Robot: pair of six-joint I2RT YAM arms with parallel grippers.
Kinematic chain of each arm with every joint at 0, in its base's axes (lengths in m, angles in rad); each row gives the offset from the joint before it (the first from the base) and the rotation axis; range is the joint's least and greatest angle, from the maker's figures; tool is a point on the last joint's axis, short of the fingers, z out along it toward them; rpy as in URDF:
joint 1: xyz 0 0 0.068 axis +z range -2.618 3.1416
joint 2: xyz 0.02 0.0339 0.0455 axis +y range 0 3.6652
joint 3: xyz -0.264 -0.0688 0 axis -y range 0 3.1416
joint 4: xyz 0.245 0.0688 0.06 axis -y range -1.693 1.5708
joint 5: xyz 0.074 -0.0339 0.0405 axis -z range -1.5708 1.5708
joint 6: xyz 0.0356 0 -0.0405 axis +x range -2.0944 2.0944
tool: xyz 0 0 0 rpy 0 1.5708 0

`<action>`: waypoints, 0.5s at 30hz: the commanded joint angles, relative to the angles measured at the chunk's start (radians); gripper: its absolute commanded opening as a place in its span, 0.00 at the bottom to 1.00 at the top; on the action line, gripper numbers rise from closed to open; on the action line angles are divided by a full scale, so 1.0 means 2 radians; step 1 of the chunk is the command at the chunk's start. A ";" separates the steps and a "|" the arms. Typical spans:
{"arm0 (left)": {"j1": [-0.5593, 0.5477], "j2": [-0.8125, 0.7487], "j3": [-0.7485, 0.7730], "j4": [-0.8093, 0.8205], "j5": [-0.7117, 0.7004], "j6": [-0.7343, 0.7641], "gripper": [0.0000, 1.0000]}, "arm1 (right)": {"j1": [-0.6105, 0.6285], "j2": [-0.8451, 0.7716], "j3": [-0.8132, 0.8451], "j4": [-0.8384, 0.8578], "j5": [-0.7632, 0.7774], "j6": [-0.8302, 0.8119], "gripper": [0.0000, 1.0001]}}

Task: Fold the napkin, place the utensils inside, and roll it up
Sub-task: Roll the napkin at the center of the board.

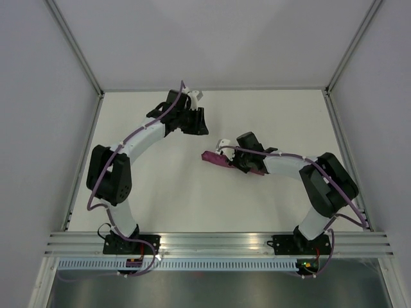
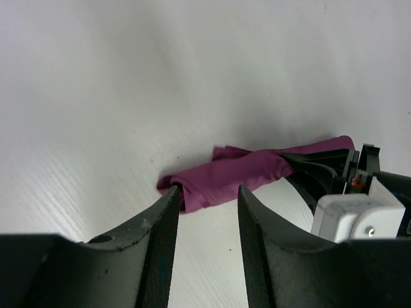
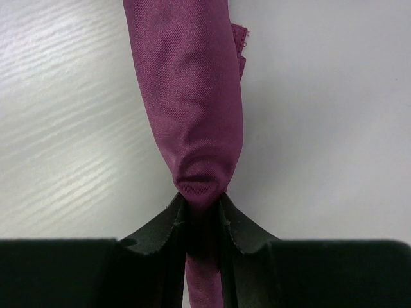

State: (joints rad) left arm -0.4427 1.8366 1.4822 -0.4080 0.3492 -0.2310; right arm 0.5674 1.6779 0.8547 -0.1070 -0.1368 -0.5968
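The napkin (image 1: 214,158) is a plum-purple roll lying on the white table, right of centre. My right gripper (image 1: 237,162) is shut on it partway along the roll. In the right wrist view the napkin (image 3: 192,96) stretches away from the pinching right gripper (image 3: 202,203), and more cloth runs back between the jaws. My left gripper (image 1: 200,126) is open, up and to the left, apart from the roll. Its wrist view shows the napkin (image 2: 237,174) beyond the left gripper (image 2: 209,191), with nothing between the jaws. The utensils are hidden.
White walls with aluminium corner posts (image 1: 77,48) close in the table (image 1: 160,186) on three sides. An aluminium rail (image 1: 218,240) with both arm bases runs along the near edge. The right arm's fingers (image 2: 314,168) show at the right in the left wrist view.
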 commanded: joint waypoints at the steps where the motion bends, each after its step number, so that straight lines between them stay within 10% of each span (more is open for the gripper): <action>1: -0.003 -0.042 -0.056 0.023 -0.060 -0.071 0.47 | -0.002 0.057 0.027 -0.076 0.009 0.068 0.20; 15: -0.003 -0.067 -0.236 0.199 -0.066 -0.200 0.43 | -0.003 0.196 0.201 -0.164 -0.011 0.218 0.20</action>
State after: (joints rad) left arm -0.4465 1.6989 1.0126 -0.1669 0.2134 -0.5091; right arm 0.5610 1.9560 1.2407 -0.2569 -0.1368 -0.2996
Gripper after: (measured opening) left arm 0.428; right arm 0.269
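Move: The rolled napkin lies below the empty left hand: its left end some 5 cm back, 1 cm to the right and 13 cm down, its middle about 8 cm back, 9 cm to the right and 13 cm down. The right hand already grips it, with the napkin's middle about 2 cm ahead and 4 cm left at finger height. The board's middle is roughly 7 cm ahead and 9 cm left of the right hand. The napkin roll, still pinched near its right part, is carried low by the right hand about 7 cm forward and left towards the board's middle, turning some 15 degrees clockwise. Meanwhile the left hand sinks about 9 cm while going 6 cm back and 4 cm left, turning about 15 degrees counter-clockwise, fingers staying half open, down to the near side of the roll's left end without touching it. ##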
